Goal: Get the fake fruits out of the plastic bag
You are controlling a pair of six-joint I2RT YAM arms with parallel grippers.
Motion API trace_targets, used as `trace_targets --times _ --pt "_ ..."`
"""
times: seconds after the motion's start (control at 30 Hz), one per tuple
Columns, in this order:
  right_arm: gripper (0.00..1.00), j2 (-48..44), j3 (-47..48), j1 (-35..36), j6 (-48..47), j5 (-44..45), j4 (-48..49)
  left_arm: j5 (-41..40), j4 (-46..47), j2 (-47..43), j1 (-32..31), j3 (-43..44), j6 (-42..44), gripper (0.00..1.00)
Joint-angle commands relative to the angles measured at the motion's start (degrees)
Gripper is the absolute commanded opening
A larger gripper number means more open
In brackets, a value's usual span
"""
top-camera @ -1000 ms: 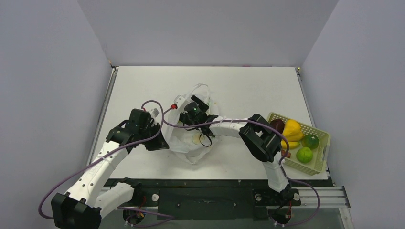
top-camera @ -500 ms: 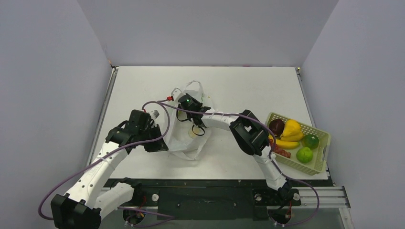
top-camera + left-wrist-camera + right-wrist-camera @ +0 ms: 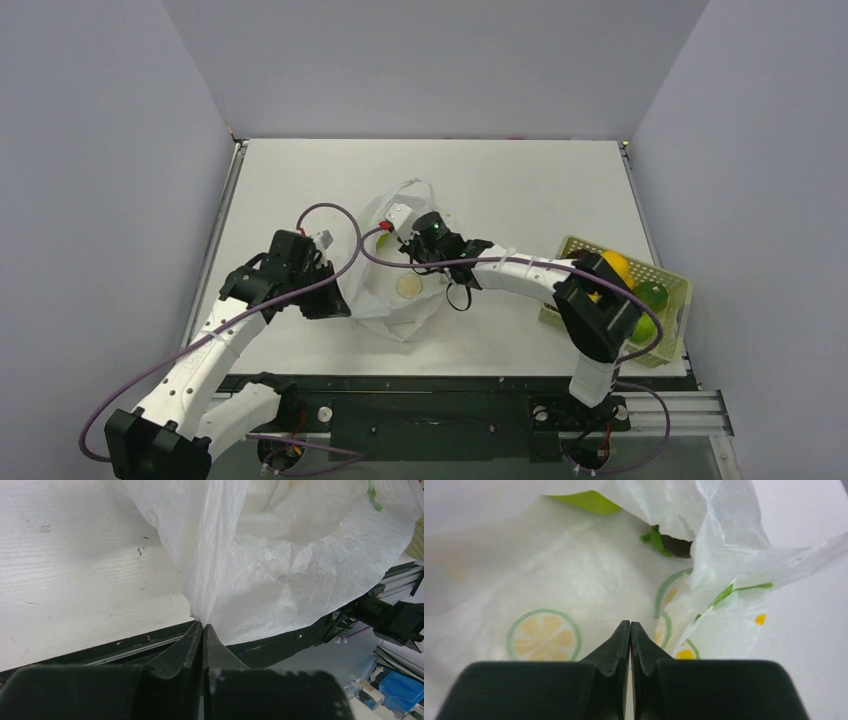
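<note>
The plastic bag lies crumpled mid-table, thin white film with lemon-slice logos. My left gripper is shut on its left edge; in the left wrist view the film bunches into the closed tips. My right gripper reaches into the bag's mouth, its jaws shut with the tips clear of the inner film. Deeper inside the bag lie a green fruit and a dark purple one with a green leaf. Other fake fruits, yellow and green, sit in a basket.
The pale yellow-green perforated basket stands at the table's right edge, partly covered by my right arm's elbow. Grey walls enclose the table on three sides. Purple cables loop over both arms.
The right gripper went from open to shut inside the bag, swinging left and then back right. Its elbow now covers part of the basket. The bag's mouth spread wider. The left gripper held still.
</note>
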Motion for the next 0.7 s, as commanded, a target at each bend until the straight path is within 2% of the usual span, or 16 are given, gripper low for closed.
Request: trace_targets --times 0.0,0.1,0.2,0.33,0.43,0.5,0.53,0.67 --pt "0.0 -10.4 -6.3 0.0 10.0 -16.5 3.0 -2.7 1.7 -1.8 0.2 0.6 -0.1 0.0" --pt "0.0 -12.8 -9.6 0.7 15.4 -24.2 4.3 -5.4 1.1 -2.3 0.4 0.2 -0.3 0.03" --pt "0.02 -13.1 -11.4 4.7 18.5 -26.5 4.5 -6.6 0.7 -1.9 0.4 1.4 0.5 0.2" --pt "0.04 -14.5 -14.5 7.3 20.4 -27.5 6.1 -12.2 -1.7 0.2 0.5 8.2 3.8 0.36" --pt "0.07 -18.1 -16.8 7.2 21.9 -27.7 7.9 -15.5 -1.6 2.9 0.5 15.2 7.2 0.4" --pt "0.12 -20.8 -18.1 7.1 23.2 -27.0 9.0 -15.7 2.0 4.5 0.5 16.9 8.7 0.41" --pt "0.19 -21.7 -19.5 7.1 24.0 -26.4 9.8 -15.8 6.2 5.3 0.5 17.1 9.1 0.43" --pt "0.35 -26.7 -21.9 7.2 29.0 -19.8 13.6 -15.8 19.8 11.3 0.0 15.2 10.0 0.47"
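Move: The left gripper is shut on the bag's near-left rim; the farther stretch of left rim lies about 13 cm ahead, 3 cm right and 4 cm below, and the green fruit some 20 cm ahead, 8 cm right, 10 cm below. The shut, empty right gripper has the bag's near side about 17 cm back and 3 cm left, about level; the green fruit 6 cm ahead, 5 cm left, the dark fruit 8 cm ahead, 1 cm left, both about 3 cm lower. Draw the right gripper back about 17 cm, away from the two fruits to the bag's near side, rising first, then dipping, tipping its fingers steeper and parting them near the end. Meanwhile open the left gripper to let go of the rim, ease it slightly left, then swing it forward some 9 cm and up 7 along the left rim, fingers tilting outward. ##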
